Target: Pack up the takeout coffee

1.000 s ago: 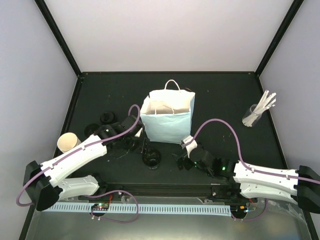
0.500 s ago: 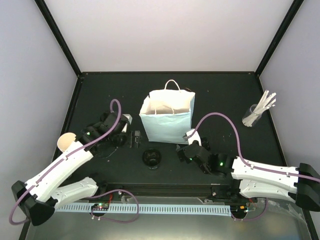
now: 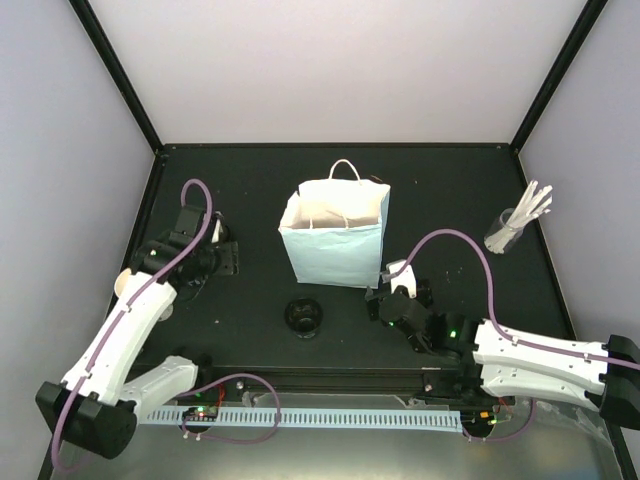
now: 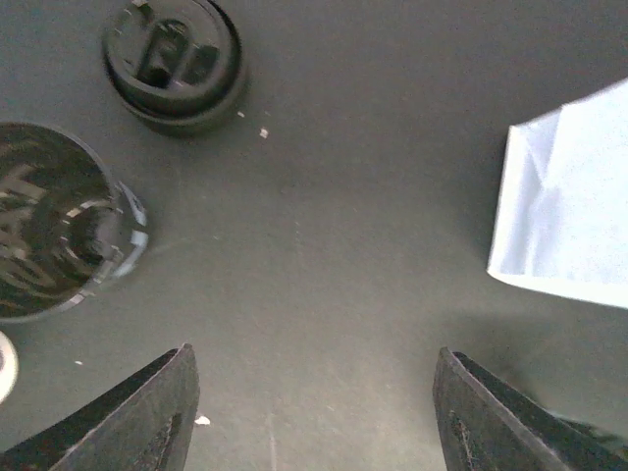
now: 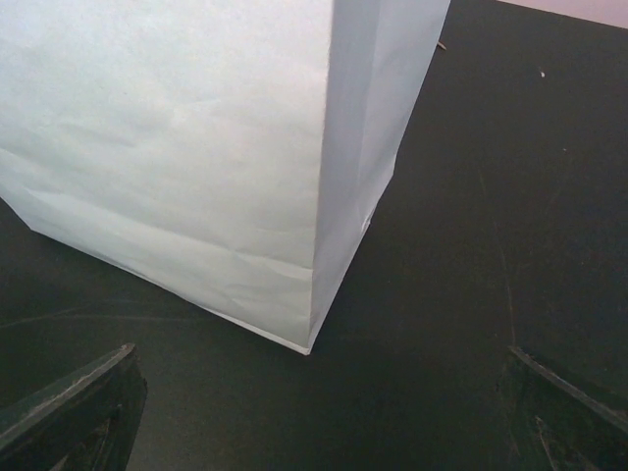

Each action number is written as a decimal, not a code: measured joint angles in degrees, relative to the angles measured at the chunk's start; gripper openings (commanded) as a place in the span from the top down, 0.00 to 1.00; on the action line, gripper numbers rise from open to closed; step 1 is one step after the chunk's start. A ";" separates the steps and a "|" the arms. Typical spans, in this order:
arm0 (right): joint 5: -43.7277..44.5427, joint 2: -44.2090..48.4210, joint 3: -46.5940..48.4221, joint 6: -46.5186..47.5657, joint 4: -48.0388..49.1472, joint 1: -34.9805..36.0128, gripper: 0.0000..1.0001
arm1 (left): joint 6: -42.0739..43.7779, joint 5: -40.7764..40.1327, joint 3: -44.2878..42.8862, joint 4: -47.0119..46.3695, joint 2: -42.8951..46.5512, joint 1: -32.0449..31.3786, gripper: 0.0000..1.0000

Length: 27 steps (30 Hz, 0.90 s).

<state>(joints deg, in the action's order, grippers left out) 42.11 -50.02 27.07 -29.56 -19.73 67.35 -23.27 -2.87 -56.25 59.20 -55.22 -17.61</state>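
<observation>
A cream paper cup (image 3: 123, 285) stands at the table's left edge, partly hidden behind my left arm. An open, clear empty cup sits alone at front centre. The left wrist view shows a black lid (image 4: 175, 61) and an open, clear plastic cup (image 4: 59, 235) on the table. My left gripper (image 3: 227, 258) (image 4: 314, 351) hovers open beside them, with only bare table between its fingers. My right gripper (image 3: 385, 300) (image 5: 319, 350) is open, facing the bag's near right corner without touching it.
The light-blue paper bag (image 3: 335, 240) (image 5: 196, 147) (image 4: 569, 206) stands open at the table's centre. A clear glass of white sticks (image 3: 510, 228) is at the back right. Black frame posts mark the table's edges.
My left arm swung from beside the front-centre cup back to the left side of the table. The right gripper shifted slightly right, away from the bag's corner.
</observation>
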 measured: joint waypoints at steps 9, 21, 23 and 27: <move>-0.61 1.92 -1.29 0.15 1.33 0.00 0.00 | 3.13 -7.63 -8.02 -0.96 -12.33 4.22 0.08; -1.84 5.09 -2.84 0.72 2.23 0.00 0.00 | 10.47 -3.85 -24.22 -0.50 -37.18 13.25 0.01; -1.97 5.18 -3.02 0.76 2.51 0.00 0.00 | 11.98 -2.38 -24.90 -0.31 -40.26 14.21 0.01; -2.21 5.22 -3.10 0.94 2.67 0.00 0.00 | 14.25 -0.83 -27.32 0.81 -45.83 15.39 0.01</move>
<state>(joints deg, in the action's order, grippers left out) 39.90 -44.80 23.97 -28.62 -17.06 67.35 -9.02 -3.70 -83.57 60.01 -101.06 -2.22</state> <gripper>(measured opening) 0.999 0.987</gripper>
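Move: The small stack of black lids lies about 15 cm ahead of the left hand, 5 cm to its left and some 15 cm below. An open black cup stands about 8 cm ahead and 11 cm left of that hand; the paper bag is about 10 cm ahead and 24 cm right. From the right hand, the lids are roughly 16 cm ahead and 43 cm left, some 11 cm lower. The left hand reaches about 14 cm forward, drifting left, then sinks 7 cm towards the lids, tipping down, fingers opening wide. ##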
